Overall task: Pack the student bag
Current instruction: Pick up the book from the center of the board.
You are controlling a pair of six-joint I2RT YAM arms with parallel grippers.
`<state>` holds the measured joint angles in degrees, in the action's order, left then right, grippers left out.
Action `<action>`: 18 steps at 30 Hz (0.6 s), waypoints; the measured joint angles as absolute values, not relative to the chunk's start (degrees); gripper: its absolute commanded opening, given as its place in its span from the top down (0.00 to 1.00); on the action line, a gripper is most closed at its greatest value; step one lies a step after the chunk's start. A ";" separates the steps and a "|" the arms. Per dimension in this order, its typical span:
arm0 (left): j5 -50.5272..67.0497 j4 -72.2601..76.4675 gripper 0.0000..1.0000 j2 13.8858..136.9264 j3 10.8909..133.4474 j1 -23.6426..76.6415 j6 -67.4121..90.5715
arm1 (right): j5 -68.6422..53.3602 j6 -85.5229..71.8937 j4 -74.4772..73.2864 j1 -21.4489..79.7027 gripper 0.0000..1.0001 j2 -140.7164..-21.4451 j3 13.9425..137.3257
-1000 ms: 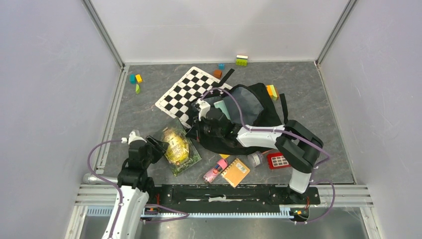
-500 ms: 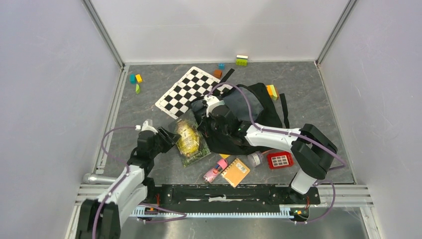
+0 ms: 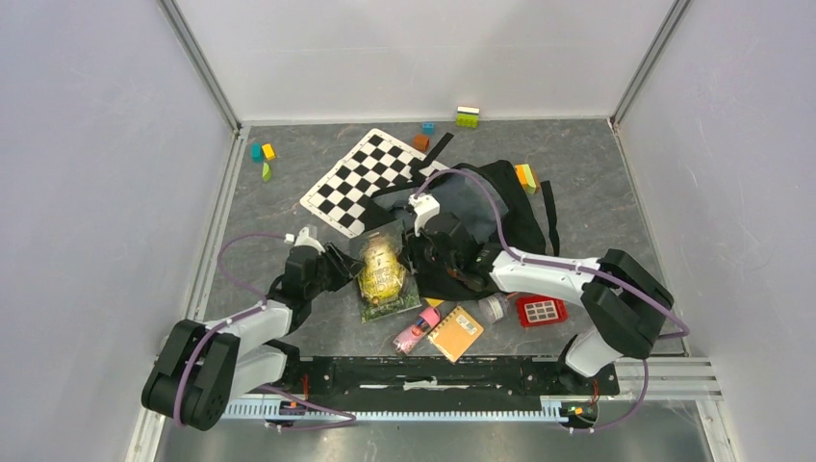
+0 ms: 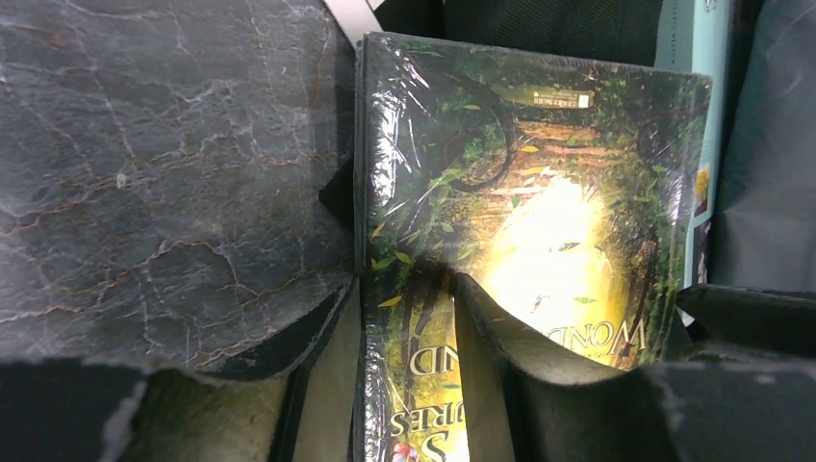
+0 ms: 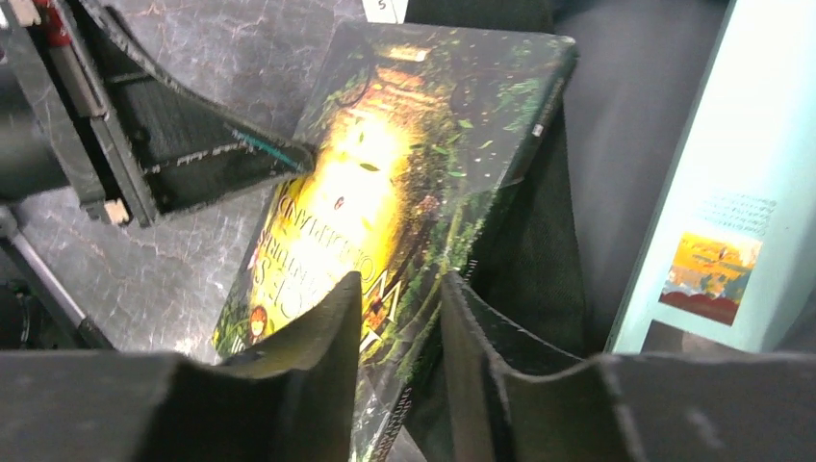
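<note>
The student bag (image 3: 500,207) lies mid-table with its mouth toward the left. A shrink-wrapped green and yellow book (image 3: 382,272) (image 4: 539,192) (image 5: 404,144) lies tilted at that mouth, its right edge on the black fabric (image 5: 539,221). My left gripper (image 3: 339,268) (image 4: 404,281) is open astride the book's left edge, with one finger beside the spine and the other over the cover. My right gripper (image 3: 416,260) (image 5: 399,284) is open astride the book's right edge. A teal book (image 5: 731,173) (image 4: 688,96) stands inside the bag.
A chessboard (image 3: 361,178) lies behind the book. A pink bottle (image 3: 416,329), an orange notebook (image 3: 455,332) and a red calculator (image 3: 540,310) sit at the near edge. Coloured blocks (image 3: 262,152) (image 3: 468,116) (image 3: 524,176) are scattered at the back.
My left gripper has moved right with the book, bringing it up to the bag's mouth. My right gripper has opened and shifted to the book's right edge.
</note>
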<state>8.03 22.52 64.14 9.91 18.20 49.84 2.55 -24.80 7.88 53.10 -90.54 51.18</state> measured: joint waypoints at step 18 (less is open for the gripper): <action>9.34 27.38 0.59 64.77 9.91 18.94 49.87 | 1.74 -32.27 10.96 53.15 0.32 -87.15 40.23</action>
<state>9.34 27.38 64.77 9.91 18.94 49.87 1.74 -32.27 10.96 53.15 -87.15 40.23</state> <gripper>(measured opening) 0.422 0.677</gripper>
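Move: Tilted between the two hands, the book has its left edge between the left fingertips, its middle about 6 cm to the right and 1 cm back of that hand. From the right hand its middle lies some 3 cm back, 4 cm left and 5 cm below. The bag sits about 6 cm ahead and 14 cm right of the right hand, the pink pencil case some 15 cm back and 3 cm right; the chessboard is roughly 21 cm ahead and 3 cm right of the left hand. Lowering about 4 cm, the right hand also draws back and to its right by some 3 cm each, over the book's right edge, while its part-open fingers spread much wider astride that edge and tip slightly further down. The left hand stays at the book's left edge, rising about 1.5 cm and easing right a little, its fingers barely changing. ##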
